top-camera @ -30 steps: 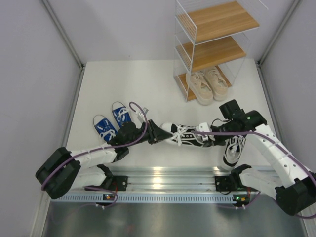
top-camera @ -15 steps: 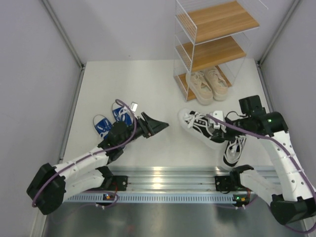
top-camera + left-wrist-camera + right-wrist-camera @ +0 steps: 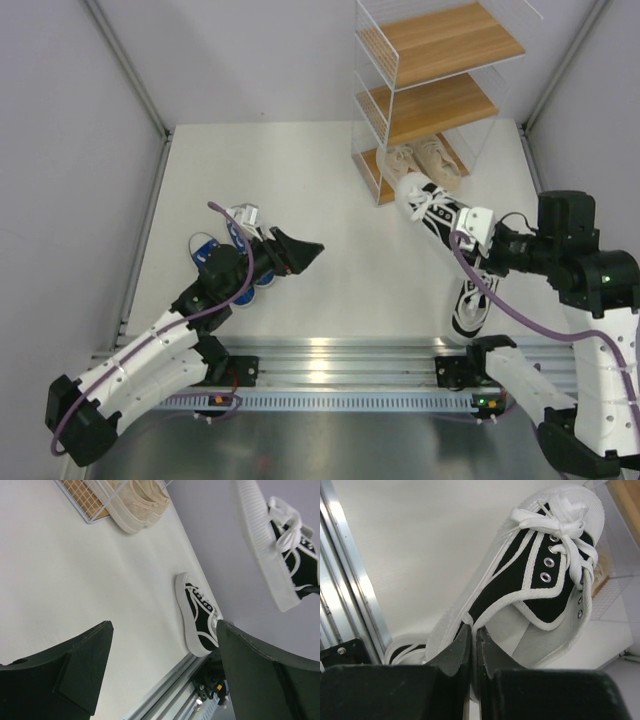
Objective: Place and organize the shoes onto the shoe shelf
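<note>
My right gripper (image 3: 487, 240) is shut on the heel collar of a black sneaker (image 3: 438, 212) with white laces. It holds the sneaker in the air, toe toward the shoe shelf (image 3: 440, 100). The wrist view shows the grip (image 3: 474, 636) on the sneaker (image 3: 530, 575). The second black sneaker (image 3: 470, 305) lies on the table below. The beige pair (image 3: 425, 165) sits on the bottom tier. The blue pair (image 3: 201, 246) is partly hidden under my left arm. My left gripper (image 3: 300, 250) is open and empty above the table's middle.
The shelf's two upper wooden tiers (image 3: 430, 105) are bare. The left wrist view shows the lying black sneaker (image 3: 197, 612), the held one (image 3: 280, 545) and the beige pair (image 3: 140, 505). A metal rail (image 3: 330, 360) runs along the near edge. Grey walls close in both sides.
My right gripper has lifted the black sneaker off the table and carried it up and right toward the shelf. My left gripper has drawn back left from the sneaker's toe, open.
</note>
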You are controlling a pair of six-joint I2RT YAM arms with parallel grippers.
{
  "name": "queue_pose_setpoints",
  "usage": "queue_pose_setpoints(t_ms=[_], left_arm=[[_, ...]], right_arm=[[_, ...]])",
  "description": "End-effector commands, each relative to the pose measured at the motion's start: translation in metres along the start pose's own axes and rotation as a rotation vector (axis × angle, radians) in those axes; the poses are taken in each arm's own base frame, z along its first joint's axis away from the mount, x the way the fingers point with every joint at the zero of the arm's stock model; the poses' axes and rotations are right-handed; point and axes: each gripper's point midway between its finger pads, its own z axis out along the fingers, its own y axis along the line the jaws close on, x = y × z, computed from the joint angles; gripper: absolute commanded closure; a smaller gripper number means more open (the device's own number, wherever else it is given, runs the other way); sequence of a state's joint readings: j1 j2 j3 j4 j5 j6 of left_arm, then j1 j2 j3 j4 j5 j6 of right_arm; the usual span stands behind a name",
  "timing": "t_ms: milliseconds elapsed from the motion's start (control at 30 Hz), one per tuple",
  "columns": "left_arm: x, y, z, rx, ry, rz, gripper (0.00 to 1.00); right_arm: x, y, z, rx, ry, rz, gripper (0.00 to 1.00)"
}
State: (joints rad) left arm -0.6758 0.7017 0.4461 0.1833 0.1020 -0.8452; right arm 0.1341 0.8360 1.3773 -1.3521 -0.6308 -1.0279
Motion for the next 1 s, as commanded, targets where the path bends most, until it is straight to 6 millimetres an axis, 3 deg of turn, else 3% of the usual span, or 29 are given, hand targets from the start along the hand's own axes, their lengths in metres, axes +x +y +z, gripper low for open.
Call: queue_pose_setpoints(t_ms=[0,233,433,600,633,967], left_arm=[[-0.010,0.001,-0.005,-0.030,-0.023,0.062,0.11],[-0.009,0.000,-0.008,-0.018,-0.024,0.064,0.11],[-0.008,0.000,-0.010,-0.015,-0.022,0.074,0.11],[-0.009,0.000,-0.010,-0.015,-0.022,0.080,0.11],[-0.008,0.001,-0.010,-0.016,-0.021,0.078,0.11],[-0.009,0.002,-0.013,-0.022,-0.030,0.077,0.11]], right_arm=[[-0.022,-0.046,-0.018,0.159,-0.003,-0.063,1.00],[-0.040,-0.115,-0.024,0.288,0.051,-0.136,1.00],[-0.058,-0.171,-0.007,0.345,0.021,-0.183,1.00],[-0.066,-0.218,0.014,0.401,-0.002,-0.226,1.00],[-0.064,-0.224,0.025,0.389,0.002,-0.225,1.00],[-0.080,-0.279,0.076,0.442,0.000,-0.277,1.00]])
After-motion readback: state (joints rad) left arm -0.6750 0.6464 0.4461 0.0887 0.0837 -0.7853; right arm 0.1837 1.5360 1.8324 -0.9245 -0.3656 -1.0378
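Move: My right hand already grips a black shoe by its heel rim. The middle shelf board, where it is headed, has its centre about 42 cm ahead, 3 cm left and 9 cm below. The beige pair on the bottom shelf sits some 40 cm ahead, 4 cm left and 24 cm below; the other black shoe lies almost underneath, about 5 cm right and 27 cm down. From my left hand, the middle shelf is roughly 37 cm ahead, 30 cm right and 2 cm lower. I carry the black shoe toe-first towards the middle shelf with my right hand, reaching forward about 25 cm. In the first half I also climb some 5 cm, then run nearly level. My fingers keep their pinch on the heel rim while the wrist tips up a little, roughly 10 degrees, and swings slightly clockwise. ##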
